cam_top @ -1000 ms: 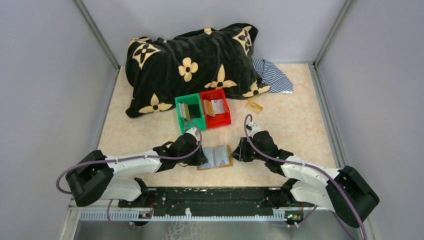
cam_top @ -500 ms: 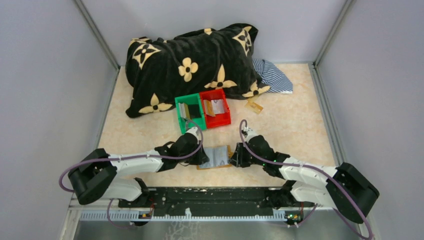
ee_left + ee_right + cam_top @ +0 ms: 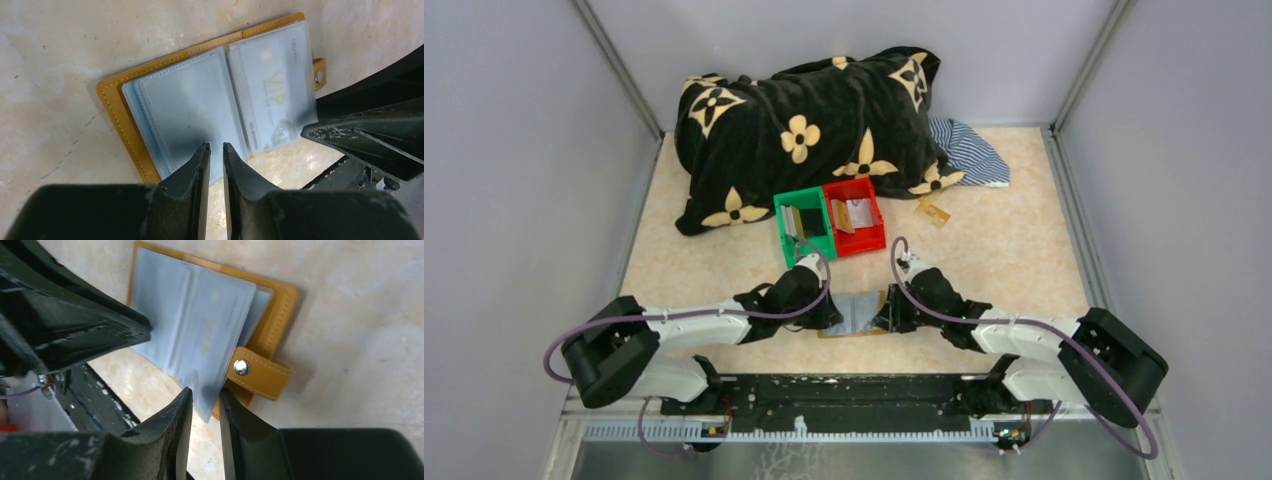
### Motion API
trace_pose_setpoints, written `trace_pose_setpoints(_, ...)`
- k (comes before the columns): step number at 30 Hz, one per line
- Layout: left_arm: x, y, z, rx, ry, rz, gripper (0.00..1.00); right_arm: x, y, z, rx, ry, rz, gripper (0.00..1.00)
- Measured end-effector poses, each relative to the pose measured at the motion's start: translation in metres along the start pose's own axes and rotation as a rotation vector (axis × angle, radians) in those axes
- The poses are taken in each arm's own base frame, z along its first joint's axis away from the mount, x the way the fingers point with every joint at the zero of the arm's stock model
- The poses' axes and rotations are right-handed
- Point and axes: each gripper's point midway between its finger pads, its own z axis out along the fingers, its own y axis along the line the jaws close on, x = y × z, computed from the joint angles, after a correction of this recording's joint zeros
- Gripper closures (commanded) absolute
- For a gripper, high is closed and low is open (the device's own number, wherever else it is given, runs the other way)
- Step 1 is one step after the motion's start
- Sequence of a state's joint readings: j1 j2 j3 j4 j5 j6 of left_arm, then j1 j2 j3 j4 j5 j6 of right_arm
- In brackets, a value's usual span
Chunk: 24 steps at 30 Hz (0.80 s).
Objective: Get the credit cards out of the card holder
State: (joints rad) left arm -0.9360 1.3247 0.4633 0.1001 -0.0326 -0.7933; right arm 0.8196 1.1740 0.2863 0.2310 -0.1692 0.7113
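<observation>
The card holder (image 3: 856, 312) lies open on the table between both grippers, tan leather (image 3: 116, 107) with grey clear sleeves. A silvery credit card marked VIP (image 3: 272, 95) sits in the right sleeve (image 3: 210, 335). My left gripper (image 3: 216, 146) hovers over the near edge of the left sleeve, with only a narrow slit between its jaws and nothing in it. My right gripper (image 3: 205, 390) is open at the holder's right edge beside the strap tab (image 3: 260, 372). The near corner of the VIP sleeve lies between its fingers, with a gap on one side.
A green bin (image 3: 804, 225) and a red bin (image 3: 856, 215) with cards in them stand just behind the holder. Further back lie a black flowered pillow (image 3: 809, 120) and a striped cloth (image 3: 969, 150). A small tan tag (image 3: 934, 212) lies right of the red bin.
My right gripper has moved left, from beside the holder to its right edge, and now has the sleeve corner between its fingers. The left gripper has hardly moved.
</observation>
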Motion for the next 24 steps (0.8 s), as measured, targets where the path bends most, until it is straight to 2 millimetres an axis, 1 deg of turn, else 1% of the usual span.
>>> trace_pose_setpoints(4,0.000,-0.001,0.001,0.006,-0.004,-0.001,0.78,-0.009,0.017,0.001,-0.030,-0.009,-0.024,0.73)
trace_pose_setpoints(8,0.000,-0.002,0.002,0.012,-0.005,-0.001,0.78,-0.019,0.041,0.000,-0.074,-0.022,-0.054,0.73)
trace_pose_setpoints(10,0.000,-0.002,0.002,0.014,-0.005,-0.001,0.78,-0.021,0.048,0.000,-0.087,-0.027,-0.061,0.73)
trace_pose_setpoints(12,-0.001,-0.002,0.001,0.014,-0.006,-0.001,0.78,-0.022,0.050,0.001,-0.092,-0.025,-0.064,0.73)
trace_pose_setpoints(15,0.000,0.000,-0.002,0.005,-0.005,0.001,0.78,-0.017,0.049,0.007,-0.083,-0.003,-0.067,0.73)
trace_pose_setpoints(20,0.003,0.013,-0.015,-0.040,-0.010,0.007,0.77,-0.009,0.052,0.020,-0.075,0.041,-0.078,0.73)
trace_pose_setpoints(24,0.004,0.019,-0.018,-0.055,-0.019,0.006,0.77,-0.006,0.061,0.027,-0.091,0.059,-0.097,0.73)
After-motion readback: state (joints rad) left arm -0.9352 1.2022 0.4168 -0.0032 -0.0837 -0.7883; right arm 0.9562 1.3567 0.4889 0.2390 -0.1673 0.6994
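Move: The left half of the open card holder, where the turned page is headed, lies about 10 cm to the right hand's left, 1 cm ahead and 1 cm lower; the press-stud tab is 2 cm to that hand's right, level fore and aft. The red case stands some 21 cm ahead of the right hand and 6 cm left. From the left hand, that half's middle is 1 cm ahead, 1 cm left and 1 cm down; the green case is about 19 cm ahead, 6 cm left. In an arc up and to the left, the right hand carries the VIP page it already pinches towards the holder's left half, rising about 4 cm, then sinking some 2 cm while still going left, 6 cm across in all and turning slightly counter-clockwise. The left fingertips stay on the left page and, after a pause, slide left and a little back; both grippers keep their opening. ##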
